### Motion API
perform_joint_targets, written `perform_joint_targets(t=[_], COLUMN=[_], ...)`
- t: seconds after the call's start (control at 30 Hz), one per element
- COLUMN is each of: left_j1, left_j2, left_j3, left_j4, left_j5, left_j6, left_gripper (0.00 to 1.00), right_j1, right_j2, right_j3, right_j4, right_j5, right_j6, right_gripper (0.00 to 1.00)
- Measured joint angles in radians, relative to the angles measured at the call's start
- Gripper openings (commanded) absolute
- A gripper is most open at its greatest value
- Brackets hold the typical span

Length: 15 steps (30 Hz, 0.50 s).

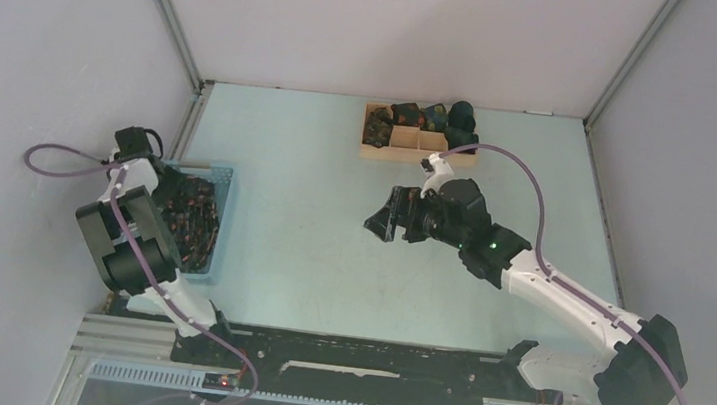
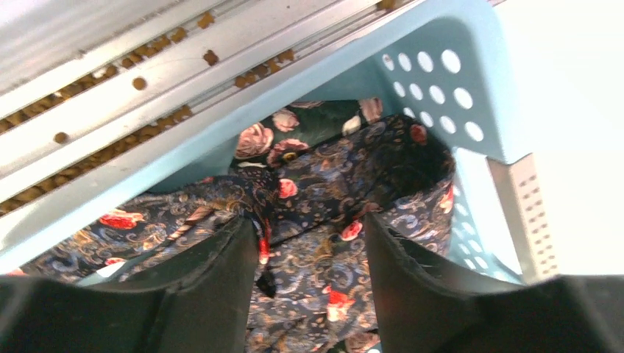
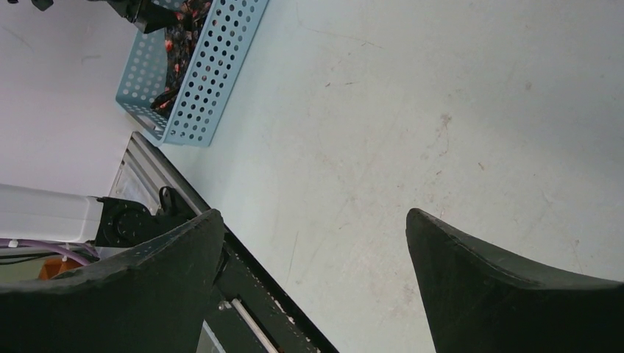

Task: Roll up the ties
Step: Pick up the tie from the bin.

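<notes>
A heap of dark floral ties (image 1: 194, 220) fills the light-blue basket (image 1: 228, 175) at the left. My left gripper (image 2: 307, 220) reaches down into that basket. Its black fingers (image 2: 221, 279) stand apart, pressed into the ties (image 2: 324, 184), with a fold of fabric lying between them. In the top view its fingertips are buried in the heap. My right gripper (image 1: 388, 216) hovers over the bare middle of the table. It is open wide (image 3: 315, 213) with nothing between its fingers. Several rolled ties (image 1: 434, 118) sit in the wooden tray (image 1: 376, 150) at the back.
The basket (image 3: 213, 81) stands against the left wall, and its perforated corner (image 2: 441, 88) lies just beyond my left fingers. A metal rail (image 2: 147, 66) runs behind it. The black base bar (image 1: 368, 359) lines the near edge.
</notes>
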Motion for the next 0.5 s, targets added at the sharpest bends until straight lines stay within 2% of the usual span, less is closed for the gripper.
perform_joint_targets(t=[0.2,0.27,0.5], left_j1=[0.001,0.004,0.01], left_j2=[0.008,0.008,-0.013], left_j3=[0.009,0.009,0.005], left_j4=[0.025,0.03,0.037], left_j5=[0.028,0.042,0.08], left_j6=[-0.007,-0.006,-0.009], left_gripper=[0.11,0.01,0.0], right_j1=[0.0,0.0,0.0], right_j2=[0.008,0.012,0.012], right_j3=[0.0,0.0,0.0], right_j4=[0.0,0.0,-0.002], right_j5=[-0.012,-0.018,-0.028], right_j6=[0.002,0.003,0.003], right_gripper=[0.96,0.96,0.96])
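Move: The tie fold to grip stands right between the left gripper's open fingertips, about 1 cm below them. The green rose tie lies about 4 cm ahead, 5 cm to the left and 4 cm lower, and the bin's tan handle some 8 cm ahead and 6 cm to the right. From the right gripper, that fold lies roughly 50 cm left, 7 cm ahead and 15 cm lower. Close the left gripper from about two-thirds open to fully shut, pinching the upstanding tie fold between the fingertips while easing some 1.5 cm forward towards the bin's handle end. Let the fingers swing about 5 degrees outward, then begin a slow lift, up only about 1 cm. ##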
